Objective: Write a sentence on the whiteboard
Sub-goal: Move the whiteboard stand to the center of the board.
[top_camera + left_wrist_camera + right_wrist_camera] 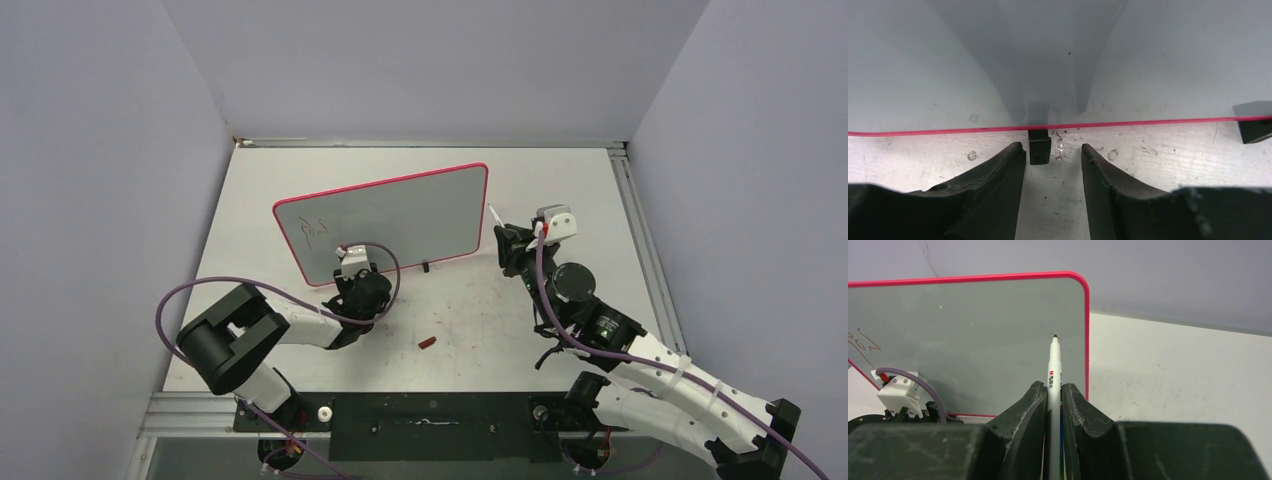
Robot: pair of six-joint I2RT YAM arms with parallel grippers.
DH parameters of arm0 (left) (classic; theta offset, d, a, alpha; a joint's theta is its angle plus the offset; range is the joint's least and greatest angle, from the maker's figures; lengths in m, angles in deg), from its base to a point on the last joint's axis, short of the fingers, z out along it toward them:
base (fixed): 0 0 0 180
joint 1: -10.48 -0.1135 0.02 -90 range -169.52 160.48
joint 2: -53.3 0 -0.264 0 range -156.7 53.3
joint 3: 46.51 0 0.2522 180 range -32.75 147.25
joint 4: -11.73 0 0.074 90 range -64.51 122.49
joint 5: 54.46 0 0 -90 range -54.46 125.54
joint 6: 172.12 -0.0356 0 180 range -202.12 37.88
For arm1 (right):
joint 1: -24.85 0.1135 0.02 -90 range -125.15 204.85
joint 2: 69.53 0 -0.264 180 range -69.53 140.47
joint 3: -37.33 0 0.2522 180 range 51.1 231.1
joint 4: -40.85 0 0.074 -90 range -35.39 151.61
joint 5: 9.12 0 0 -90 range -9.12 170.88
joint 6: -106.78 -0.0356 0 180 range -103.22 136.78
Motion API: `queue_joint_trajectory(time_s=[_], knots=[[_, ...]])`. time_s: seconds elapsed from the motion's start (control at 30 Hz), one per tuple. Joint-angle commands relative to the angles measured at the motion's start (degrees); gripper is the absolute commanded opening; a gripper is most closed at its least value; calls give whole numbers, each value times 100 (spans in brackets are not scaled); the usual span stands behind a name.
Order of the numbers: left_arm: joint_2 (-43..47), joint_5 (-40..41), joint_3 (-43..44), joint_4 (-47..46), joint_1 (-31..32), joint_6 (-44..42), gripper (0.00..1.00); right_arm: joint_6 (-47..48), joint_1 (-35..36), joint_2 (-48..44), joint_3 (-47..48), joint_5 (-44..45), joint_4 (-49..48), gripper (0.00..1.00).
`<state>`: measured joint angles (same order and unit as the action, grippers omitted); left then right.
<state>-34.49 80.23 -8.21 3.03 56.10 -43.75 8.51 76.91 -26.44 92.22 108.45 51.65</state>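
Note:
The whiteboard (400, 222) stands upright on the table, with a pale grey face and a red-pink rim. A few dark-red strokes of the sentence (313, 232) sit near its left end and also show in the right wrist view as the sentence (863, 342). My right gripper (1052, 387) is shut on a white marker (1054, 365) whose tip points at the whiteboard (973, 340) near its right rim; I cannot tell if it touches. My left gripper (1053, 150) is open, low at the whiteboard's (1148, 60) bottom rim, with a black foot (1039, 147) just beyond its fingertips.
A small red cap (428, 343) lies on the scuffed white table (560, 190) in front of the board. A second black foot (1253, 127) shows at the right of the left wrist view. Grey walls close in on three sides.

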Motion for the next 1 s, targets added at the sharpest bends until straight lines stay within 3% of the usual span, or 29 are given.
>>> queue_joint_trajectory(time_s=[0.0,0.53,0.97], knots=[[-281,97,209,-281,-37,-160,40,-52,-37,48,55,-54,-241,5],[-631,-100,507,-263,258,-177,6,-30,-42,18,14,27,-230,5],[-797,-265,1070,128,1014,336,3,-60,-39,-75,-29,95,-252,5]])
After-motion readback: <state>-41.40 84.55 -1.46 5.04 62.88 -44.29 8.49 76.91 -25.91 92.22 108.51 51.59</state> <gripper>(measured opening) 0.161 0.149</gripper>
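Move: The near foot of the whiteboard stand (the left one) sits practically between the left hand's open fingers, roughly 1 cm ahead and a touch to the left, at about finger height. The stand's right foot is some 12 cm to the right and 3 cm farther out, and the red marker cap lies about 13 cm right and 12 cm back, on the table. From the right hand, which holds the marker, the left foot is roughly 23 cm left, 5 cm ahead and 29 cm below. The left hand eases about 1 cm forward at the same height, so that the fingers straddle the stand's left foot under the board's red lower edge, and closes until they pinch it from both sides. Keeping that grip, it then draws the stand to the right, slowly at first and then faster, ending about 4 cm right of its start and giving back the 1 cm forward, with a slight clockwise turn of the wrist. ##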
